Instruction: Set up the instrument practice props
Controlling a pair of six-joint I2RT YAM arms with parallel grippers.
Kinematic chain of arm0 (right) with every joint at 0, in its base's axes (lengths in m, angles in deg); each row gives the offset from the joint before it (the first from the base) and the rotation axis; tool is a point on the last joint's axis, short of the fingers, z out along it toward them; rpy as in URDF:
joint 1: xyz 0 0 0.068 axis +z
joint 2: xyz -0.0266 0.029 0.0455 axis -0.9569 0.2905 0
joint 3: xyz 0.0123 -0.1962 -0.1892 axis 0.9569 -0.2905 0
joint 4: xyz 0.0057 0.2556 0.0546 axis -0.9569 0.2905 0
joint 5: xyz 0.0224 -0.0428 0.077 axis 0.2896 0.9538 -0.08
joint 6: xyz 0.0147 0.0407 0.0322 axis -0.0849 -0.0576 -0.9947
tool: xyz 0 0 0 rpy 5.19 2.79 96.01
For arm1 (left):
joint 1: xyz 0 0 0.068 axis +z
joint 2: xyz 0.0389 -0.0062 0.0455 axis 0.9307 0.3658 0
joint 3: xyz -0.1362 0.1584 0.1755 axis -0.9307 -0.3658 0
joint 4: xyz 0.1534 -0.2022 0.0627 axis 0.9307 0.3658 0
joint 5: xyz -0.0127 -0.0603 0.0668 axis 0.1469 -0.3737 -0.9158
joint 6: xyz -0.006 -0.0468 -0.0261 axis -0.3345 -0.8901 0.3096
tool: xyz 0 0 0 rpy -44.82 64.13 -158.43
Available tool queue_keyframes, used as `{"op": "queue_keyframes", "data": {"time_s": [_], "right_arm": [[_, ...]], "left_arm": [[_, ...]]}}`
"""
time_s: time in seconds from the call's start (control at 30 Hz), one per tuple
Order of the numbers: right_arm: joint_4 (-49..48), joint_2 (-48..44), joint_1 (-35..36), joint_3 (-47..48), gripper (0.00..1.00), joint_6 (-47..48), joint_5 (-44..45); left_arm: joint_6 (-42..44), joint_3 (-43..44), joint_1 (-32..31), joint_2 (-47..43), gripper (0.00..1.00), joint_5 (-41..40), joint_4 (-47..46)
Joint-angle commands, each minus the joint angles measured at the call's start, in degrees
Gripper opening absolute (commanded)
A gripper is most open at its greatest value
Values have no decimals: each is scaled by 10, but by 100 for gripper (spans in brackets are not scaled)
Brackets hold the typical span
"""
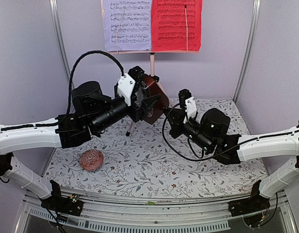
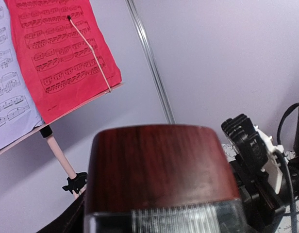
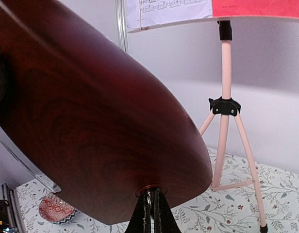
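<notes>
The dark red-brown metronome [image 1: 154, 101] hangs above the table, and my left gripper [image 1: 145, 99] is shut on it from the left. It takes up part of the left wrist view [image 2: 159, 170] and the right wrist view [image 3: 91, 121]. My right gripper [image 1: 171, 110] is shut, its tips [image 3: 153, 194] meeting at a round brass-ringed hole in the metronome's side; whether they pinch anything there is unclear. Behind stands the pink music stand [image 1: 152, 63] [image 3: 226, 73], with a lavender page [image 1: 126, 24] and a red page [image 1: 176, 24] on its desk.
A red patterned round object [image 1: 91, 159] [image 3: 56, 209] lies on the floral cloth [image 1: 154, 170] at front left. The stand's tripod legs [image 3: 237, 145] spread at the back centre. Lilac walls and metal posts [image 2: 149, 63] close in the space.
</notes>
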Motion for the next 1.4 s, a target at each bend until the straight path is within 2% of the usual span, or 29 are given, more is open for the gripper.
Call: {"op": "queue_keyframes", "data": {"time_s": [0.0, 0.27, 0.43, 0.63, 0.83, 1.13, 1.23, 1.37], "right_arm": [[77, -42, -37, 37, 0, -190, -85], [118, -48, -123, 44, 0, -489, -269], [114, -41, -170, 44, 0, -629, -347], [66, -30, -201, 27, 0, -768, -405], [-2, -15, -208, 3, 0, -904, -424], [-104, 10, -209, -24, 0, -1045, -426], [-103, 10, -209, -28, 0, -1050, -420], [-79, 12, -215, -29, 0, -1002, -421]], "left_arm": [[-35, -44, 4, -14, 0, 2, -122], [-32, -120, 5, -1, 0, 12, -261], [-21, -160, 5, 17, 0, 16, -349], [1, -198, 7, 46, 0, 17, -441], [20, -222, 11, 83, 0, 25, -523], [53, -233, 14, 132, 0, 22, -605], [56, -231, 16, 139, 0, 14, -619], [55, -216, 21, 133, 0, 8, -608]]}}
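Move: In the right fingers already is the metronome's winding key, at their pinch point; the metronome's middle lies about 3 cm left of that hand, 2 cm ahead and 7 cm higher. The music stand's pole is some 25 cm ahead and 5 cm left, the patterned bowl roughly 35 cm left, 8 cm back and well below. From the left hand, which holds the metronome, the key is about 7 cm right, 2 cm ahead and 9 cm lower. Winding the key, the right hand keeps its shut pinch and rolls some 100 degrees clockwise as seen along its fingers, easing about 3 cm down and a little forward and right. Meanwhile the left hand, still gripping the metronome, lowers it about 6.5 cm and tips its fingers up about 20 degrees, a counter-turn against the key. ##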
